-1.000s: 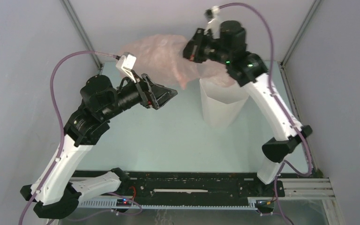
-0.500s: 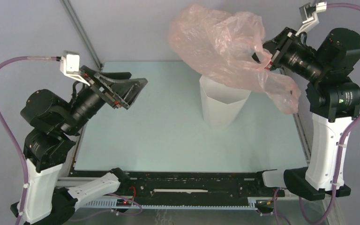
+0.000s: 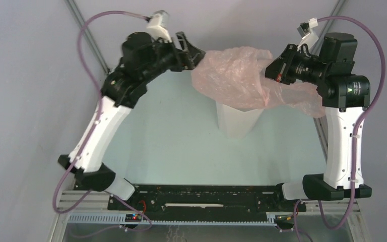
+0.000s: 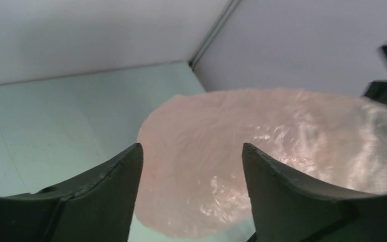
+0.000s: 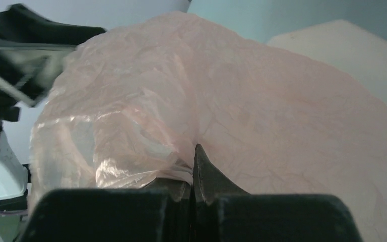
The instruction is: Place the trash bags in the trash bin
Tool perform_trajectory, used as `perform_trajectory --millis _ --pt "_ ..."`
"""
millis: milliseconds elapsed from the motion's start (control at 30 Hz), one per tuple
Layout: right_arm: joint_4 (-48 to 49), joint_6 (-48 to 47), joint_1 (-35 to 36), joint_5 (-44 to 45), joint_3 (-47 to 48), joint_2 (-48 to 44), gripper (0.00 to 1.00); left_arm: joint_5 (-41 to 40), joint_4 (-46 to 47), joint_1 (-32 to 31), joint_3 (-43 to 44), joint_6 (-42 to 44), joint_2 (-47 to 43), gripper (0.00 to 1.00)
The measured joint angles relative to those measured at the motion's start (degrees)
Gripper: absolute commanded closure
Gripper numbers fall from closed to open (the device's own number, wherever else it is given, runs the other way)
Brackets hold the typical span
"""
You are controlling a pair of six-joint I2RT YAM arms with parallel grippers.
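Observation:
The pale-pink trash bag (image 3: 232, 75) hangs bunched in the air over the white faceted trash bin (image 3: 238, 121) and hides the bin's rim. My right gripper (image 3: 271, 70) is shut on a gathered fold at the bag's right side; in the right wrist view the film is pinched between the closed fingertips (image 5: 196, 151), and the bag (image 5: 262, 96) fills the view, with the bin (image 5: 347, 40) pale behind it. My left gripper (image 3: 194, 53) is open at the bag's left edge. In the left wrist view the bag (image 4: 262, 151) lies just beyond its spread fingers (image 4: 116, 191), untouched.
The pale green table (image 3: 171, 136) spreads around the bin. Grey walls with metal corner posts (image 3: 88, 35) close in the back and sides. The black base rail (image 3: 206, 196) runs along the near edge.
My left arm has swung from the left side up to the back, beside the bag. My right gripper has brought the bag to the right, over the bin.

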Motion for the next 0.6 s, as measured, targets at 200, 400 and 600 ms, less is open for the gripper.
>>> perform_trajectory --millis 200,400,600 --pt "0.28 1.01 -1.64 2.80 -0.04 -0.68 1.00 9.81 2.14 0.13 -1.22 -3.39 8.98 0.50" --pt "2.29 4.02 -1.79 6.38 -2.14 -2.25 1.00 16.15 7.43 -0.76 -1.99 -8.07 12.70 0.61" --pt "5.03 7.10 -1.79 7.96 -5.03 -4.02 1.00 19.04 10.69 -4.00 -0.20 -10.86 20.70 0.70"
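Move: To the left hand's right, about 17 cm off, level with it fore and aft and some 11 cm lower, is the middle of the trash bag, its loose side bulging towards the open fingers. The trash bin stands beneath, roughly 16 cm right, 3 cm back and 38 cm below this hand. From the right hand, already pinching the bag, the bag's middle is about 6 cm left, 3 cm ahead and 6 cm lower. Swinging right and down, about 14 cm across and 11 cm lower, the left hand goes into the loose side of the trash bag and towards the right hand, tipping its fingers down and turning clockwise some 20 degrees. Its fingers close to about a third open around a fold of the bag. The right hand keeps its pinch and eases slightly right, turning a little clockwise. ##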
